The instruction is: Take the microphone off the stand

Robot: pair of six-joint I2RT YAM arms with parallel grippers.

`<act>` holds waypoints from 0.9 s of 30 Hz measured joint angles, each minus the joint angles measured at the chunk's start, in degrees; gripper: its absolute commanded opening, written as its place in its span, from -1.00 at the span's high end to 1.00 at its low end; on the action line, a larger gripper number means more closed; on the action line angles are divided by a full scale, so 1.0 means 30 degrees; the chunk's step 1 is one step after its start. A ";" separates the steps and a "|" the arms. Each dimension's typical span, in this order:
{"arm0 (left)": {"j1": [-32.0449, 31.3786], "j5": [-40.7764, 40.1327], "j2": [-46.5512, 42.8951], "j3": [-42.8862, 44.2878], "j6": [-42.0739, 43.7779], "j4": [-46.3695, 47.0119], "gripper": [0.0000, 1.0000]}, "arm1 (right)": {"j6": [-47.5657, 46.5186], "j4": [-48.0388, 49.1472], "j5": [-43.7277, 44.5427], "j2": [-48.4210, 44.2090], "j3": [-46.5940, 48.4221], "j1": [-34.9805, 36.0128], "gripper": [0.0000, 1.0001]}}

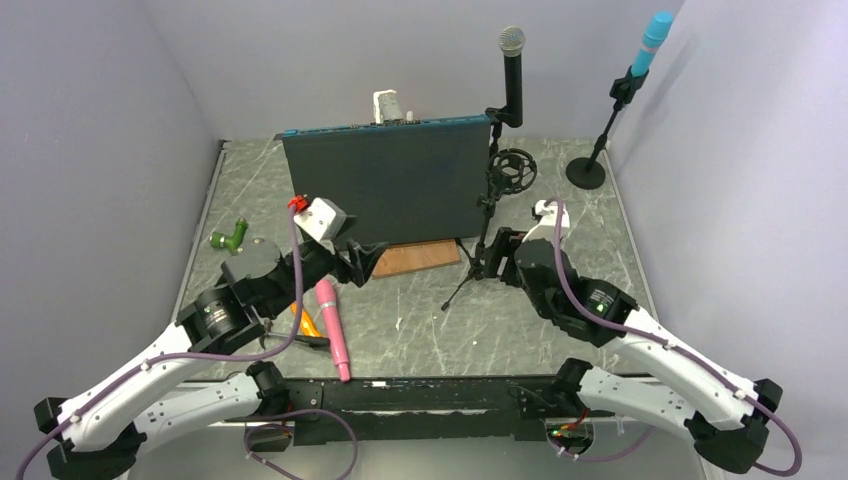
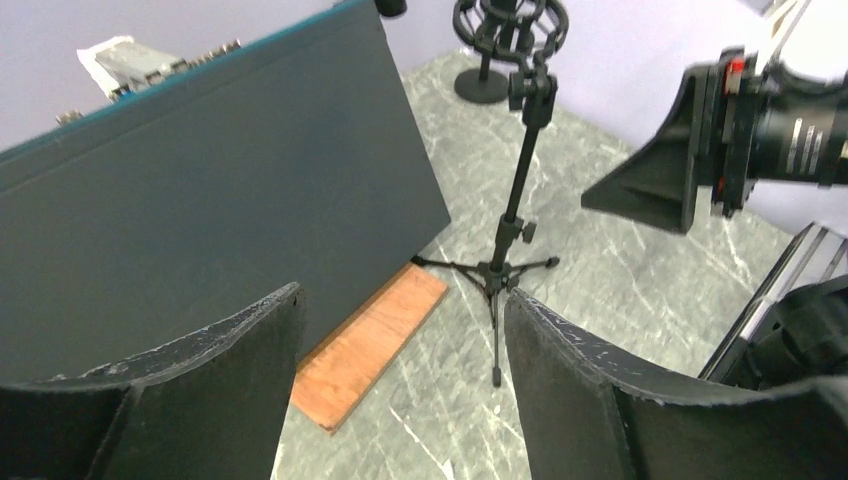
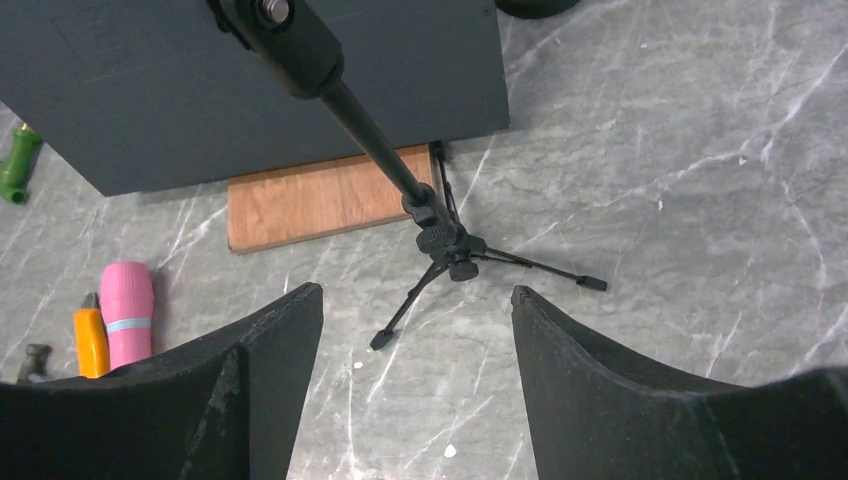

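Observation:
A black microphone (image 1: 512,60) with a silver grille stands upright in the clip of a thin black tripod stand (image 1: 487,225), which also carries a round shock mount (image 1: 513,170). The stand shows in the left wrist view (image 2: 512,210) and the right wrist view (image 3: 440,235). My right gripper (image 1: 497,256) is open and empty, right beside the stand's lower pole; its fingers (image 3: 270,350) frame the tripod feet. My left gripper (image 1: 365,263) is open and empty, left of the stand; the tripod lies ahead of it (image 2: 402,295).
A dark upright board (image 1: 385,180) stands on a wooden block (image 1: 415,257) just left of the stand. A blue microphone (image 1: 652,42) sits on a round-base stand (image 1: 586,172) at the back right. A pink microphone (image 1: 332,328), an orange tool (image 1: 303,320) and a green object (image 1: 230,237) lie at the left.

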 measured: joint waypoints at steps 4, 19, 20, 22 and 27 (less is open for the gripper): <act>-0.0007 -0.0022 0.0335 0.0015 0.0007 -0.0583 -0.54 | -0.0627 0.0546 -0.2062 0.1144 0.0474 -0.1763 -0.36; -0.0007 0.0386 -0.0423 0.0015 0.0459 -0.0299 -0.91 | -0.1086 0.7235 -1.2480 0.2288 -0.4816 -0.7876 -0.05; -0.0007 0.0437 -0.0423 0.0015 0.0459 -0.0299 -0.93 | -0.1086 0.7752 -1.2852 0.2208 -0.5034 -0.8080 0.03; -0.0007 0.0532 -0.0408 0.0015 0.0459 -0.0299 -0.99 | -0.1144 0.8444 -1.3304 0.2106 -0.5289 -0.8386 0.16; -0.0007 0.0546 -0.0525 -0.0095 0.0459 -0.0284 -0.99 | -0.1435 0.9377 -1.3901 0.2076 -0.5654 -0.8779 0.24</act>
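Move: The clamp knob low on the tripod stand's pole lies about 6 cm ahead of the right hand, 3 cm to its left and 9 cm below. The wooden board is roughly 12 cm ahead, 19 cm left and 23 cm down; the dark box behind it centres some 18 cm ahead, 22 cm left and 8 cm down. From the left hand, the knob is about 9 cm ahead, 22 cm right and 22 cm below. The knob low on the stand's pole is what the right hand comes down to: down about 8 cm and forward some 4–5, starting forward before it sinks, with a little drift left. Its wrist rolls left side up about 15 degrees and turns slightly counter-clockwise, while the wide fingers close to under half open around the knob. The left hand spreads its fingers fully, almost in place. ##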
